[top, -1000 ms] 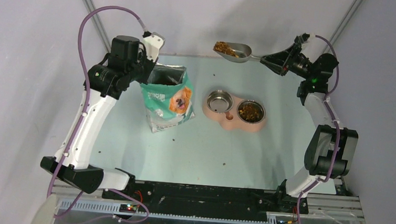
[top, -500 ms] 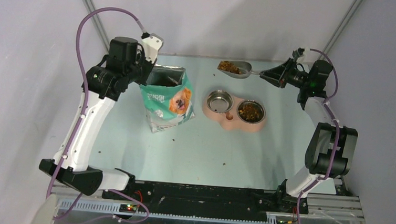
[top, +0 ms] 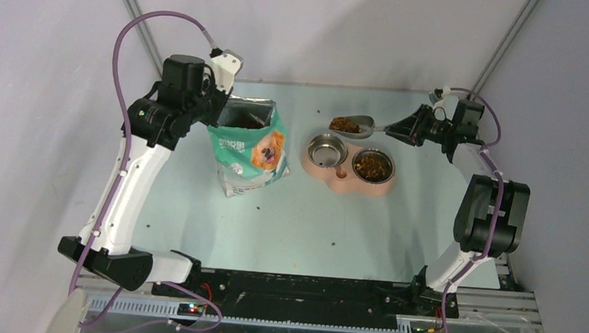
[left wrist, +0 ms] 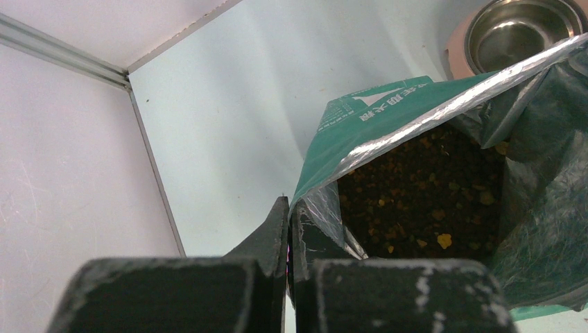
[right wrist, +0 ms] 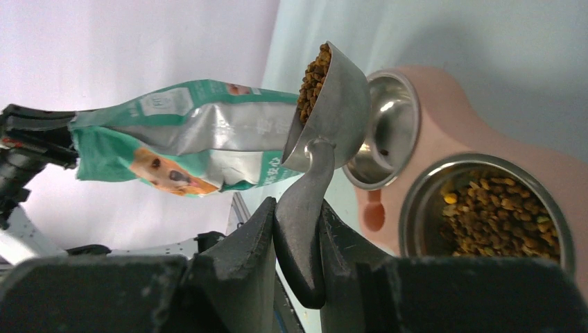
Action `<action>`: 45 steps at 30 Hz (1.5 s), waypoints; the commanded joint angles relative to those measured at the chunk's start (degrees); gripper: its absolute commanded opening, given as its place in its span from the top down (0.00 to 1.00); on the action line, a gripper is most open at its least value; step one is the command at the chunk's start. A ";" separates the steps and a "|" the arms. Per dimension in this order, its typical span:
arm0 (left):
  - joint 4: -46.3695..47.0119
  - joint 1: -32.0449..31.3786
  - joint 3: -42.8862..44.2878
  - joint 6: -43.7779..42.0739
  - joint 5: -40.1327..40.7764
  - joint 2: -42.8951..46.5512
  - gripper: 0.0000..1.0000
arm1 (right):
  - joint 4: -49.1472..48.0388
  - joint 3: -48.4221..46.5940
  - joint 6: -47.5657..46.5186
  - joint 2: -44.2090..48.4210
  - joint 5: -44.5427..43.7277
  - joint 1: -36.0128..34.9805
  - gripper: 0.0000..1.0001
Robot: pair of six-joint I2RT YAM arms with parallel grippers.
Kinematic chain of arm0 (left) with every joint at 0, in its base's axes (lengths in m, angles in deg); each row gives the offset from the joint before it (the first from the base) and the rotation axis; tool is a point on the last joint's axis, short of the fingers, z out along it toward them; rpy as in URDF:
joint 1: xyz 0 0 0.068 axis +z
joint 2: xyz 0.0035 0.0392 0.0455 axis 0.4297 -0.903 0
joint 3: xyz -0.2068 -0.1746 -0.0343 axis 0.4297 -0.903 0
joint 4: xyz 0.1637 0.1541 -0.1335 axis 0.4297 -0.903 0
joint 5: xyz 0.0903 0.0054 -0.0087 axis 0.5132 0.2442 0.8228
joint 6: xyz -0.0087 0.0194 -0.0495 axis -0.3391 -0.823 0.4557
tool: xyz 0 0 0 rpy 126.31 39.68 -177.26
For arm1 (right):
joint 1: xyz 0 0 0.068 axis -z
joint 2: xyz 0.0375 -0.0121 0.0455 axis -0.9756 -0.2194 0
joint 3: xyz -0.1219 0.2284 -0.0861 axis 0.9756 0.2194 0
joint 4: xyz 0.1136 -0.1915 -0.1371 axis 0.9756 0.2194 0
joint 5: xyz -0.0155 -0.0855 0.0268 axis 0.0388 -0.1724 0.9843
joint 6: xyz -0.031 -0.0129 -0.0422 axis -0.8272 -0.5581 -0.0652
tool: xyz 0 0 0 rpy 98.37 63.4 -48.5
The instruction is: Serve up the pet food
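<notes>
My right gripper (top: pixel 408 130) (right wrist: pixel 297 208) is shut on the handle of a grey metal scoop (top: pixel 361 126) (right wrist: pixel 337 118) heaped with brown pet food (top: pixel 344 124) (right wrist: pixel 313 71). The scoop hangs just behind the empty left steel bowl (top: pixel 325 149) (right wrist: pixel 383 125) of a pink double feeder (top: pixel 345 182). The right bowl (top: pixel 373 166) (right wrist: pixel 485 208) holds kibble. My left gripper (top: pixel 219 108) (left wrist: pixel 289 208) is shut on the rim of the open teal food bag (top: pixel 249 148) (left wrist: pixel 388 114), holding it upright. Kibble (left wrist: pixel 423 194) shows inside the bag.
A few loose kibble pieces (top: pixel 257 208) lie on the pale table (top: pixel 295 221) in front of the bag. Grey walls and metal frame posts (top: pixel 134 6) close in the back and sides.
My right gripper has lowered the loaded scoop from high above the back edge down toward the feeder, close behind the empty left bowl. The left arm and bag have not moved.
</notes>
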 commanded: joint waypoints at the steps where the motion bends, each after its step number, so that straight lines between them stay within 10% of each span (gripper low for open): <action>1: 0.53 0.88 0.18 -0.26 1.45 1.37 1.00 | 4.95 -0.78 -8.59 -0.36 -1.86 -0.08 1.00; 22: 0.92 0.91 -0.63 0.71 0.63 2.58 1.00 | 33.24 -10.45 -42.41 3.52 -24.20 -14.18 1.00; 31: 1.30 0.87 1.21 1.37 -1.18 2.64 1.00 | 40.51 -13.12 -64.24 10.52 -48.57 -30.06 1.00; 45: 1.90 0.87 2.17 3.20 -5.18 3.76 1.00 | 48.74 -22.85 -66.30 11.82 -53.63 -32.82 1.00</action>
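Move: The right hand holds the loaded scoop with its fingers pointing left. The left bowl, still nearly empty, lies about 15 cm to this hand's left, 2 cm farther out and some 17 cm below; the right bowl, already filled, is only about 3 cm left and 1 cm back, equally low. The bag stands some 36 cm left and 3 cm back, its middle 8 cm lower. From the left hand, the left bowl is roughly 28 cm right, 10 cm ahead and 32 cm down. The right hand, keeping its grip on the scoop handle, sinks about 5 cm and then sweeps left and back towards the left bowl, reaching almost 10 cm left and 6 cm back while it climbs a little. All through this the wrist rolls and tips strongly, some 80 degrees in all, until the fingers point steeply down and the scoop's mouth is turned over the right-hand side of the left bowl to pour; at the end the hand rises and eases about 2 cm back to the right. ##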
